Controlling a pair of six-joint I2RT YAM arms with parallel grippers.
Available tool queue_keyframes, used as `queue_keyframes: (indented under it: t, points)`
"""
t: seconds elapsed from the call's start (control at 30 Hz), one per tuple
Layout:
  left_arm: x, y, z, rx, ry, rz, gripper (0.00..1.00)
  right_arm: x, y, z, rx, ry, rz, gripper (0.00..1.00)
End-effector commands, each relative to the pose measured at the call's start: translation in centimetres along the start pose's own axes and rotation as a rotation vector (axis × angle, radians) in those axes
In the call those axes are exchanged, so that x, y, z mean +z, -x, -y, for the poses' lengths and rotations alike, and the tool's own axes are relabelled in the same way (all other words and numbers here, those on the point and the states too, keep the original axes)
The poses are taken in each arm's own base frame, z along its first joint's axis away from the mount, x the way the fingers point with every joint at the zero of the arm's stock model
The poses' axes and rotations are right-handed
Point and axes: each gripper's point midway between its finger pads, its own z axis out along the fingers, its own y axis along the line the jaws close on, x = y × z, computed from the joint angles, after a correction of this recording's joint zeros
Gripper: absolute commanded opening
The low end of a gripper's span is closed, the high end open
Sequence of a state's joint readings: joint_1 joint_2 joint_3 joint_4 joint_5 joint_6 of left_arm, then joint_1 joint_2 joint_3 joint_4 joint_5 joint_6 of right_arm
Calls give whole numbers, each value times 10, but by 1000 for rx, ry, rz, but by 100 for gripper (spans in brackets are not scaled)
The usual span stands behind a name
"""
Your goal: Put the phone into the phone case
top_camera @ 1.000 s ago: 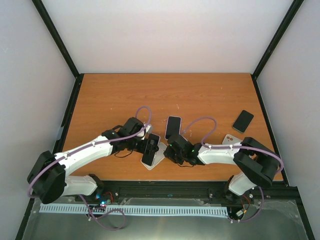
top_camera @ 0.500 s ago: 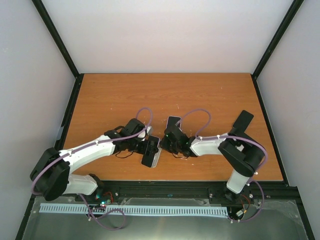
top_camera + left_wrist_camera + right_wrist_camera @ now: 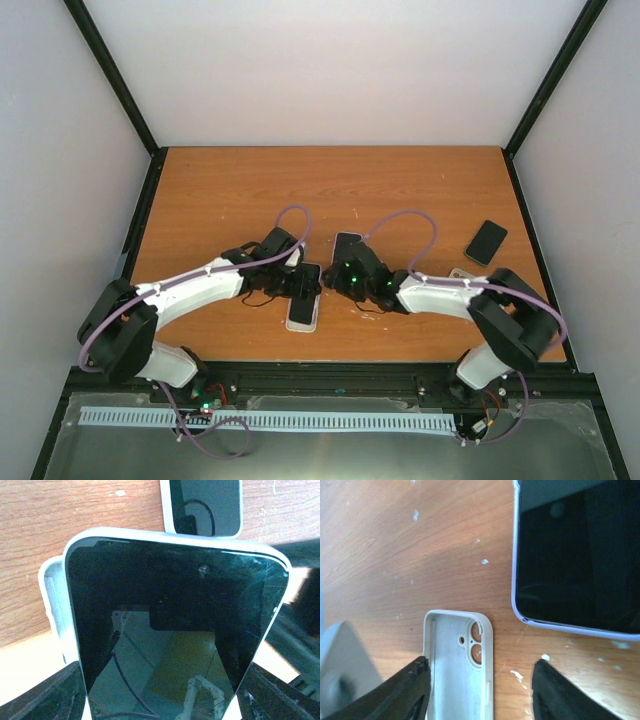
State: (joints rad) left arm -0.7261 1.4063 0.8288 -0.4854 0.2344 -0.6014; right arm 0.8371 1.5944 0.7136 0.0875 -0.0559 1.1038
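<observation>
My left gripper [image 3: 299, 284] [image 3: 165, 700] is shut across the width of a black phone [image 3: 303, 298] [image 3: 175, 605], a finger on each long side. The phone is held above a pale phone case [image 3: 52, 595] whose corner sticks out to its left, slightly askew. My right gripper [image 3: 348, 280] [image 3: 481, 663] stands open just right of that phone. Between its fingers an empty white case [image 3: 456, 680] lies hollow side up on the table. The left finger covers that case's left edge and the right finger stands well clear. In the top view this case shows partly from under the held phone.
A phone in a lilac case [image 3: 346, 246] [image 3: 575, 555] [image 3: 205, 505] lies screen up just beyond both grippers. A bare black phone [image 3: 486, 242] rests at the far right, with another white case [image 3: 460, 273] partly under the right arm. The two arms nearly meet mid-table.
My right gripper swung from the near side of the held phone up towards the lilac phone and opened its jaws. My left gripper stayed nearly in place and the held phone turned straighter.
</observation>
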Motion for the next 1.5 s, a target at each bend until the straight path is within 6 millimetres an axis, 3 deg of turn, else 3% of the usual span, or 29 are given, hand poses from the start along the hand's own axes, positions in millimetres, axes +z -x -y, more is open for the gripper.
queue_keyframes:
  t: [0.0, 0.2, 0.37, 0.97, 1.23, 1.47]
  points:
    - [-3, 24, 13, -87, -27, 56, 52, -32, 14, 21, 1, -87, 107, 61]
    - [4, 24, 1, -124, 35, 52, 52, -67, 25, 32, -14, -102, 198, 73]
    - [6, 24, -5, -119, 65, 57, 53, -80, 27, 35, -10, -89, 231, 78]
    - [36, -6, -22, -180, 146, -39, 59, -80, 18, 46, 17, -81, 214, 79]
    - [34, -8, -21, -180, 161, -60, 63, -80, 18, 45, 22, -76, 211, 79]
    - [36, -19, -26, -201, 172, -91, 61, -77, 15, 44, 30, -67, 198, 79]
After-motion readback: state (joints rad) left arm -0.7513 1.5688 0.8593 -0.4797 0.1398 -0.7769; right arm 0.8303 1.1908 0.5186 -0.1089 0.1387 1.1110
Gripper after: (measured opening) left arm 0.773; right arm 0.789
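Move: The phone is already gripped across its width by the left hand; the white phone case it is being taken to has its middle about 4 cm back, 1 cm left and some 7 cm below that hand. A lilac-cased phone lies roughly 9 cm ahead of the left hand, 11 cm to its right and 7 cm below. From the right hand, the white case's middle is about 8 cm left, 5 cm back and 4 cm down. The phone is lowered about 4 cm towards the white case by the left hand, which keeps its grip, edges slightly forward, and turns some 10 degrees counter-clockwise while tilting a little to line the phone up. The right hand draws off to its right by about 8 cm, rising first and then sinking slightly, its fingers opening wide as it leaves the case. ##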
